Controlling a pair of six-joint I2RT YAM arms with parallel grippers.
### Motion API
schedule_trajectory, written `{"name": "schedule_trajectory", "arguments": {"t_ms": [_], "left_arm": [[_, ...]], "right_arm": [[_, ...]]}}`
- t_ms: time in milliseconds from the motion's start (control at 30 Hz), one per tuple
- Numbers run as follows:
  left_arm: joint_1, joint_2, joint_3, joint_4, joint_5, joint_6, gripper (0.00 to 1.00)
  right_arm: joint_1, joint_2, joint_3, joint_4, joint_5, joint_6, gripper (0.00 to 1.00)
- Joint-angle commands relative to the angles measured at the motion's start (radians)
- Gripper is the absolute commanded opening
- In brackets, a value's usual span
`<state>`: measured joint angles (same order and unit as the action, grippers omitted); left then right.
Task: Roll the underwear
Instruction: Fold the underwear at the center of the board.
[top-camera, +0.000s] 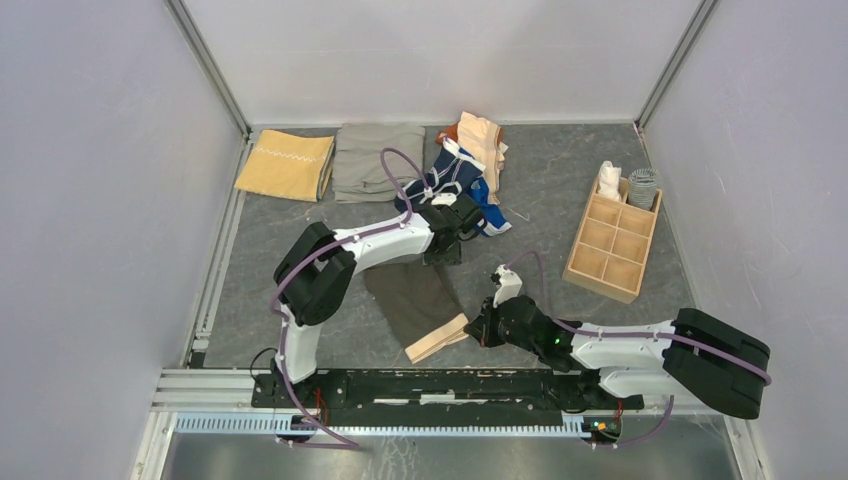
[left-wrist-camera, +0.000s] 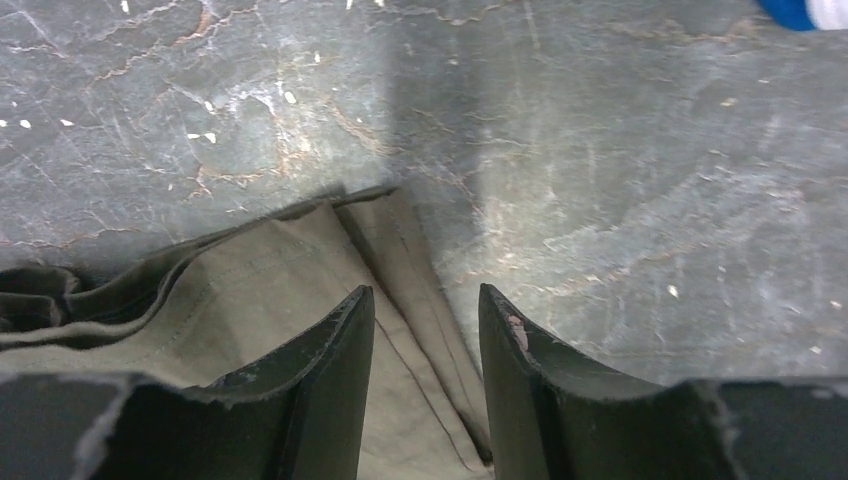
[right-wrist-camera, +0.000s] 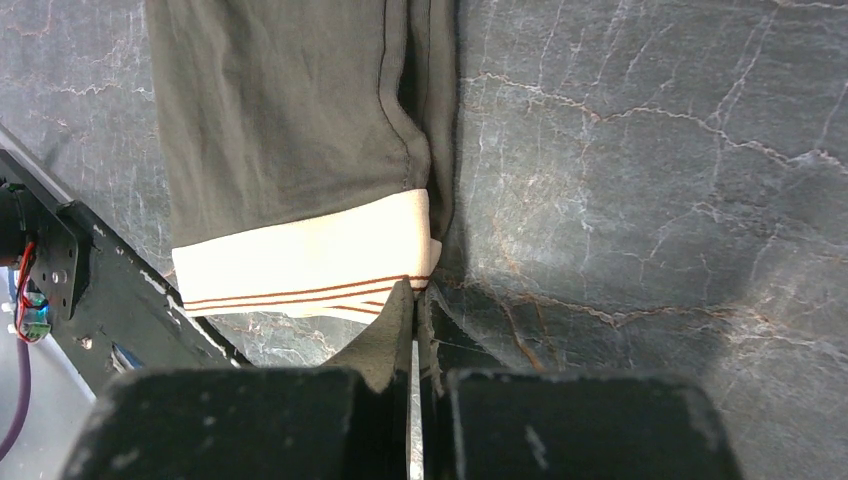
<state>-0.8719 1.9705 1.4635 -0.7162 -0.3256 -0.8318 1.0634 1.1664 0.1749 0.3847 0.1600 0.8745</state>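
Observation:
The dark grey-brown underwear (top-camera: 412, 298) lies flat mid-table, its tan waistband (top-camera: 437, 338) nearest the arms. My left gripper (top-camera: 445, 250) hovers low over its far end. In the left wrist view the gripper (left-wrist-camera: 425, 295) is open, and a folded edge of the underwear (left-wrist-camera: 270, 290) runs between the jaws. My right gripper (top-camera: 475, 328) sits at the right corner of the waistband. Seen from the right wrist, that gripper (right-wrist-camera: 415, 290) is shut, tips touching the striped waistband (right-wrist-camera: 300, 265) corner. Whether cloth is pinched between them does not show.
A pile of navy, bright blue and peach underwear (top-camera: 468, 165) lies just beyond the left gripper. A mustard-yellow cloth (top-camera: 285, 165) and a grey-khaki cloth (top-camera: 378, 160) lie folded at the back. A wooden divided box (top-camera: 612, 240) stands on the right. The black base rail (top-camera: 420, 385) runs along the near edge.

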Motion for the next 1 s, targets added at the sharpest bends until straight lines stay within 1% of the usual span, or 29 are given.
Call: {"name": "schedule_trajectory", "arguments": {"t_ms": [0,300,567,700,767,900,967], "left_arm": [[0.003,0.036,0.052,-0.035,-0.059,0.038,0.49],[0.002,0.099,0.060,-0.055,-0.085,0.044,0.49],[0.002,0.086,-0.013,-0.051,-0.112,0.030,0.49],[0.001,0.096,-0.032,-0.049,-0.110,0.025,0.43],[0.000,0.088,-0.058,-0.032,-0.106,0.025,0.39],[-0.001,0.062,-0.126,0.024,-0.071,0.030,0.22],[-0.001,0.056,-0.135,0.032,-0.070,0.027,0.13]], "right_arm": [[0.009,0.019,0.021,-0.050,0.029,-0.015,0.00],[0.009,0.013,0.019,-0.061,0.039,-0.020,0.00],[0.010,0.018,0.023,-0.062,0.041,-0.023,0.00],[0.011,0.008,0.023,-0.073,0.051,-0.025,0.00],[0.011,0.002,0.022,-0.079,0.058,-0.026,0.00],[0.010,-0.006,0.021,-0.087,0.068,-0.029,0.00],[0.010,-0.005,0.021,-0.088,0.070,-0.037,0.00]]}}
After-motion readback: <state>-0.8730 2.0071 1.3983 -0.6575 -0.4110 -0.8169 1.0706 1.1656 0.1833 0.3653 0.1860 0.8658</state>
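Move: The underwear's far right corner lies just under the left hand: about 3 cm below, some 2 cm to its left and 1 cm ahead. The pale waistband is roughly 16 cm back from the left hand, level sideways and 3 cm lower; the heap of blue underwear is about 15 cm ahead and 2 cm to the right. From the right hand, shut on the waistband's right end, that corner lies some 14 cm ahead and 6 cm left, level in height. Down first, the left hand sinks roughly 3 cm onto the underwear's far right corner, edging 2 cm left with a slight roll. Its half-open fingers keep their gap until low over the cloth, then close most of the way and pinch the edge layers just inside the corner. The right hand stays put, still shut on the waistband's right end. ##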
